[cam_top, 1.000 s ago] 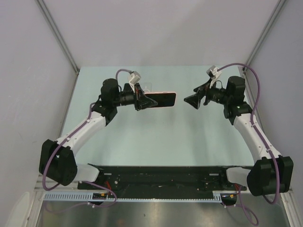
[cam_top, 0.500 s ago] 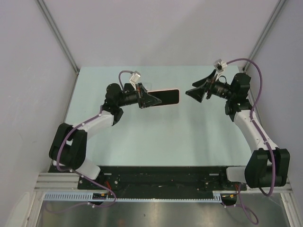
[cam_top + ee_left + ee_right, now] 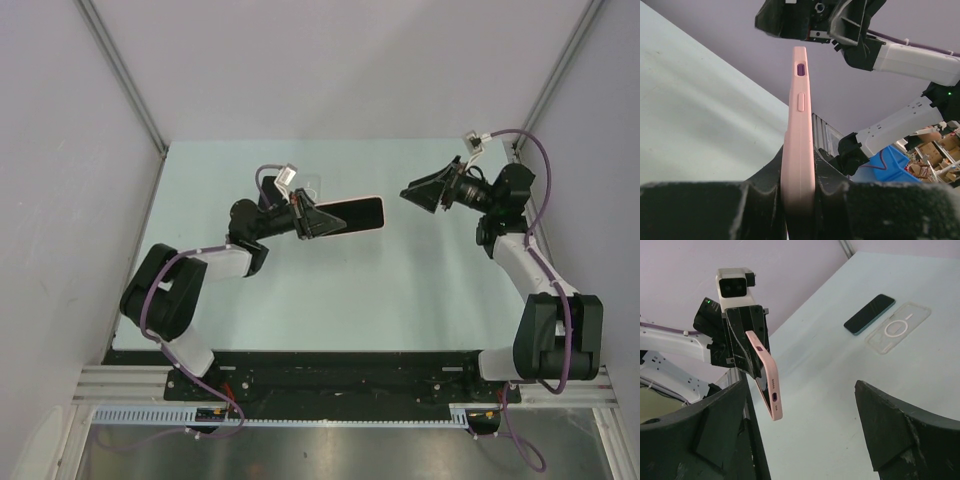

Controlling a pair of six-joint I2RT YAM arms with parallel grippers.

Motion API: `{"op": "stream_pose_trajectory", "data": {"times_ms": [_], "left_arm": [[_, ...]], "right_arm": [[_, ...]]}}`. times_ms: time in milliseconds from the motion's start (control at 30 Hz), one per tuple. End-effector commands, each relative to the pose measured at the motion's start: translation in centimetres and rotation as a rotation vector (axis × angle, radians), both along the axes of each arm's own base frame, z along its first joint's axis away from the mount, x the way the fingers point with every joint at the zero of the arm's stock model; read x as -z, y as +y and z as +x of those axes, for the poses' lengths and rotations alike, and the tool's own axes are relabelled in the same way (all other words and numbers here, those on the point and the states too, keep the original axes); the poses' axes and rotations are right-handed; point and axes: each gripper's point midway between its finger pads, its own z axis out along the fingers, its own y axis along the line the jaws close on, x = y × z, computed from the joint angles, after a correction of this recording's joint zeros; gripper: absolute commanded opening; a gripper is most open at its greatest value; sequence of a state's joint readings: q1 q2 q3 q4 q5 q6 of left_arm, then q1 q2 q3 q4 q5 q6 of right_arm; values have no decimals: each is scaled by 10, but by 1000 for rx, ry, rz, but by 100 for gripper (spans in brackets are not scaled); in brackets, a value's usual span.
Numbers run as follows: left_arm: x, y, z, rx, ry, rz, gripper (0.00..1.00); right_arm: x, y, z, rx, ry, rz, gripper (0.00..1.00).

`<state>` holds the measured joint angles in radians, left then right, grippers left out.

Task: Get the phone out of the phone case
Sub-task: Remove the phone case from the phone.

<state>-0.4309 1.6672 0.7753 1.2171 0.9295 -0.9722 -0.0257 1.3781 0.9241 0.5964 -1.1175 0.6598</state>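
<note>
The pink phone case (image 3: 381,212) is held in the air over the table's middle, its long axis level, with the dark phone (image 3: 350,214) still seated in it. My left gripper (image 3: 318,219) is shut on the case's left end. The left wrist view shows the case's pink edge (image 3: 800,125) standing up out of the fingers (image 3: 840,175). My right gripper (image 3: 415,192) hangs open to the right of the case, apart from it. From the right wrist, the case's port end (image 3: 771,390) points between the wide jaws.
A second dark phone (image 3: 869,314) and a clear case (image 3: 898,328) with a white ring lie flat on the pale green table (image 3: 840,370), beyond the held case. Grey walls close in the table at the back and sides.
The left arm has carried the pink case a little to the right and folded its elbow in. The right gripper has risen and drawn back slightly, still facing the case.
</note>
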Motion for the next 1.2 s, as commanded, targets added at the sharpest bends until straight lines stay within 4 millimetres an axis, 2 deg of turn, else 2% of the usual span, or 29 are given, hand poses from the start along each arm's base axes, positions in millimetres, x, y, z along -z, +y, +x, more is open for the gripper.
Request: {"op": "stream_pose_trajectory", "data": {"times_ms": [0,233,433,600,733,1167], "left_arm": [[-31,-5,-17,8,-137,-104,0],[-32,-12,-36,50,-185,-119,1],[-40,-10,-45,55,-222,-141,0],[-43,-8,-48,51,-243,-154,0],[-48,-6,-51,53,-257,-168,0],[-65,10,-49,1,-313,-206,0]], "right_arm": [[-5,19,-15,-26,-76,-17,94],[-14,35,-26,-24,-76,44,87],[-12,44,-38,-33,-89,78,78],[-18,44,-40,-23,-80,103,67],[-14,45,-40,-19,-42,124,62],[-6,56,-43,-40,-3,133,63]]}}
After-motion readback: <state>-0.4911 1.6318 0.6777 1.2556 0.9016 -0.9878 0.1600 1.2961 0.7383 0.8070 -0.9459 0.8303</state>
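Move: The left fingers already hold the phone in its pink case. Its middle lies about 5 cm to their right, 1 cm ahead and 1 cm up. From the open right hand, that middle lies some 14 cm left, 4 cm back and 3 cm lower. On the table, about 24 cm below the right hand, the clear case lies roughly 27 cm left and 19 cm ahead, with the black phone about 12 cm left of it. The left fingers keep their pinch on the pink-cased phone, easing it back about 3 cm and slightly down and right. The right hand heads left about 5 cm and back 4 towards the phone's free end, rolling slightly while its jaws narrow from nearly wide open to a bit over half. It ends close to the far corner; contact there can't be made out. ##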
